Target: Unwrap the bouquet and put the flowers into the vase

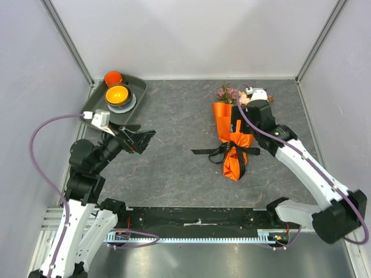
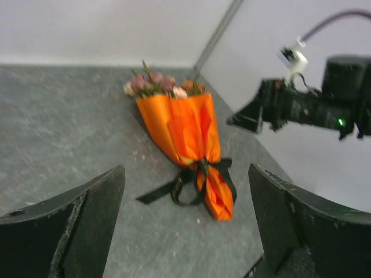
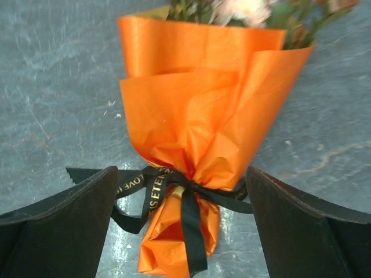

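The bouquet point(image 1: 231, 136) lies on the grey table right of centre, wrapped in bright orange paper point(image 3: 197, 110) and tied low down with a black ribbon point(image 3: 174, 188). The flowers point(image 1: 228, 92) poke out of its far end, pink and mauve heads point(image 2: 156, 84) among green leaves. My right gripper point(image 1: 239, 128) hovers open well above the wrap, and in the right wrist view its fingers point(image 3: 69, 226) flank the ribbon knot without touching it. My left gripper point(image 1: 145, 141) stands open well to the left, facing the bouquet point(image 2: 185, 130) from a distance. The vase is out of view.
A dark tray point(image 1: 95, 104) sits at the back left with an orange cup point(image 1: 113, 77) and an orange bowl point(image 1: 118, 93) on a grey plate. White walls close in the back and both sides. The right arm point(image 2: 307, 107) reaches across above the bouquet.
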Controlling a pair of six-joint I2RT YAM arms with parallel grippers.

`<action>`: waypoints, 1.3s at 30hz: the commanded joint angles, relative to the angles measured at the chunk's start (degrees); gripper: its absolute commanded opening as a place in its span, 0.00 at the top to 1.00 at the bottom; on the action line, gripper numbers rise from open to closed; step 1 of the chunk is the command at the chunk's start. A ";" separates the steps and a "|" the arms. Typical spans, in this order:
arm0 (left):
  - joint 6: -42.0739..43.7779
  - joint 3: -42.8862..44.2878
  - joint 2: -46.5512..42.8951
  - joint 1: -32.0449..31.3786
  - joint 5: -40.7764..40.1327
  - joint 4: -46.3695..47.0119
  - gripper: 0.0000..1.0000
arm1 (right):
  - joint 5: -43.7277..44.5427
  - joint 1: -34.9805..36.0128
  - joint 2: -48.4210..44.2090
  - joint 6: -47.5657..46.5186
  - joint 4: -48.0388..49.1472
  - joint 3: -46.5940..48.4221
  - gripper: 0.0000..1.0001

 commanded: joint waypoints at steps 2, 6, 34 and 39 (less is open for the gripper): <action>-0.87 -2.14 6.47 0.14 16.19 -0.95 0.09 | -6.53 0.02 8.39 2.73 2.67 2.07 0.02; -0.77 -6.17 7.79 0.14 19.64 -2.10 0.09 | -3.98 -2.61 12.52 5.10 4.69 1.19 0.02; 3.35 16.92 69.66 -23.33 14.81 19.42 0.46 | -24.46 -14.05 -8.74 10.38 2.76 -21.48 0.27; 3.71 9.29 70.72 -23.77 14.36 33.89 0.46 | -23.75 -11.24 -6.11 9.33 3.46 -21.75 0.41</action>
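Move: The black ribbon bow around the orange wrap lies almost straight beneath the right hand, about 17 cm down and 1 cm nearer the base. From the left hand the bow is some 33 cm to the right, 10 cm ahead and 30 cm below. The loose ribbon end lies 14 cm to the left of the bow and 3 cm nearer; the wrap's bottom end is 12 cm nearer than the bow and 1 cm right of it; the flower heads are 23 cm beyond it and 7 cm right. Down and to the right sweeps the left hand, a good 20 cm each way and finally forward, towards the bow, turning clockwise, tipping down and half closing. The right hand sinks about 11 cm, swinging forward and right, then back and left to hover above the wrap's lower part just nearer than the bow; it rolls left side up, tips down and starts narrowing its fingers late. Neither hand touches anything yet. ##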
